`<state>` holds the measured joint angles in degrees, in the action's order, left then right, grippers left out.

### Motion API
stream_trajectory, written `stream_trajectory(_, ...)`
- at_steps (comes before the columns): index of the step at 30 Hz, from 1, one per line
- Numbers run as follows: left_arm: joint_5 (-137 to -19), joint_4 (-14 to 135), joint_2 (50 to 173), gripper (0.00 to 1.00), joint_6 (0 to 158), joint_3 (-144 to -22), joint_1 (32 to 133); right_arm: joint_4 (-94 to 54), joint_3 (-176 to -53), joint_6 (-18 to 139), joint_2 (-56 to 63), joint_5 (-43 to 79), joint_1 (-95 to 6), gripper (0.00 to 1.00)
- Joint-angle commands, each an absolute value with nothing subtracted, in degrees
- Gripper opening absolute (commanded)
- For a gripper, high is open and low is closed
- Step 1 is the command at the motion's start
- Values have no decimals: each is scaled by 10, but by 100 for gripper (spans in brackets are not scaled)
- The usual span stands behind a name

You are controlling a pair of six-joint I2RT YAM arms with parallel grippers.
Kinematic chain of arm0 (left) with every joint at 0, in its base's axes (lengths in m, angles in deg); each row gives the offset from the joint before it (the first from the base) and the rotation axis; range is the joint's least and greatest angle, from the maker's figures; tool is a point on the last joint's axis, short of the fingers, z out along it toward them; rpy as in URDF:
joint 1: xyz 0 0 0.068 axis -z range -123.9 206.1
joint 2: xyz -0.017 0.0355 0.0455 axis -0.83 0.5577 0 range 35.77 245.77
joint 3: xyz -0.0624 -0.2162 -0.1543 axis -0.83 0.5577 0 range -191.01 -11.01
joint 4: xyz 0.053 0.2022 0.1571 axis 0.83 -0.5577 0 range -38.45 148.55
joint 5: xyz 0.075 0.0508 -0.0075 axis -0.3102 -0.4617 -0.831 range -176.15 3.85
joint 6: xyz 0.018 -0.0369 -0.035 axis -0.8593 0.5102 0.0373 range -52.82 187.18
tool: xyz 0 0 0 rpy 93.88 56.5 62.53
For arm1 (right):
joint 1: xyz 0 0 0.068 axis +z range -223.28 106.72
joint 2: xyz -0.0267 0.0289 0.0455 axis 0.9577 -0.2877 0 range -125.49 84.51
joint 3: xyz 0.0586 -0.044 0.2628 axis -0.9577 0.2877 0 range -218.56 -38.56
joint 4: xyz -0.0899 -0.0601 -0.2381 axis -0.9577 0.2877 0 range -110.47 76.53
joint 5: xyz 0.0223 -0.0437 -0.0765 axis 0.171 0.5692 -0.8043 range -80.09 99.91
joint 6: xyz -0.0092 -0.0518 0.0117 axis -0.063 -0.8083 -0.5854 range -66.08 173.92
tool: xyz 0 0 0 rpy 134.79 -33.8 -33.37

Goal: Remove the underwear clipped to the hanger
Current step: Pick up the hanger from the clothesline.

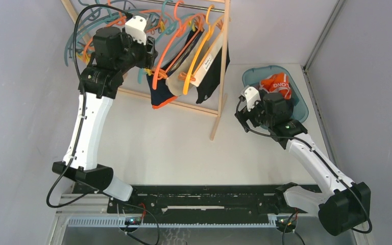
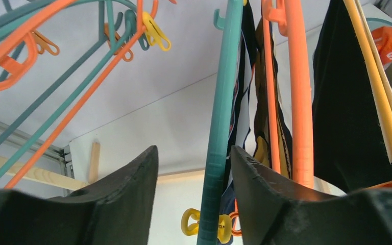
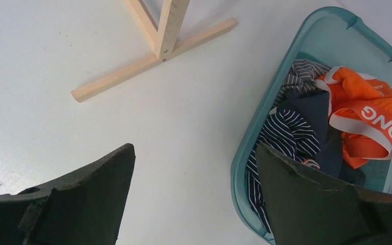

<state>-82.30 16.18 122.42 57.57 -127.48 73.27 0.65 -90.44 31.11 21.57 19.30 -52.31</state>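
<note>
Several underwear hang clipped to coloured hangers on the wooden rack: a navy pair with orange trim (image 1: 161, 97), a beige pair (image 1: 176, 81) and a black pair (image 1: 212, 76). My left gripper (image 1: 148, 53) is up among the hangers. In the left wrist view its jaws (image 2: 194, 153) straddle a teal hanger bar (image 2: 222, 127); the bar lies close to the right finger, with a gap on the left, so the gripper is open. An orange hanger (image 2: 298, 102) and black cloth (image 2: 342, 102) hang just to the right. My right gripper (image 3: 194, 148) is open and empty over the table beside the bin.
A teal bin (image 1: 296, 97) at the right holds striped navy underwear (image 3: 286, 127) and an orange pair (image 3: 367, 112). The rack's wooden foot (image 3: 153, 64) crosses the table between the arms. A yellow clip (image 2: 191, 224) hangs below the teal bar. Walls close in left and right.
</note>
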Motion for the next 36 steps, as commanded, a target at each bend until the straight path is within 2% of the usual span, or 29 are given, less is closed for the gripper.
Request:
stream_trajectory(1, -787, 168, 1223, 54, 593, -1307, 726, -2, -905, 304, 218, 197, -518, 87)
stream_trajectory(8, -767, 187, 1217, 37, 595, -1281, 725, -1, -905, 300, 215, 196, -515, 87)
stream_trajectory(18, -775, 237, 1207, 1, 610, -1234, 725, 1, -905, 298, 212, 196, -515, 86)
stream_trajectory(30, -795, 542, 1066, 0, 557, -966, 725, 1, -905, 297, 210, 189, -515, 87)
stream_trajectory(36, -807, 572, 1058, 0, 559, -947, 725, 2, -905, 297, 210, 188, -515, 87)
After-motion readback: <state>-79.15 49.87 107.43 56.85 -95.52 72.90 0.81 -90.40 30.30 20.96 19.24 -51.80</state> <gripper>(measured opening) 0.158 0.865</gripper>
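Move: The near arm of the teal hanger already hangs between my open left fingers, level with them and about 2 cm right of the hand point. Another 5 cm to its right hangs an orange hanger with navy underwear, and the yellow hanger is roughly 13 cm right of my hand, 1 cm farther out. The bare orange hanger is some 10 cm left and 9 cm ahead of it. From my right hand, the teal hanger's near arm lies about 34 cm left, 12 cm ahead and 25 cm higher. I ease my left hand about 1.5 cm right onto the teal hanger's near arm while the fingers close, and pinch it. Keeping that grip, I dip down and slightly forward by a centimetre or so, then draw back and up about 2 cm, tipping the fingers up some 15 degrees. ##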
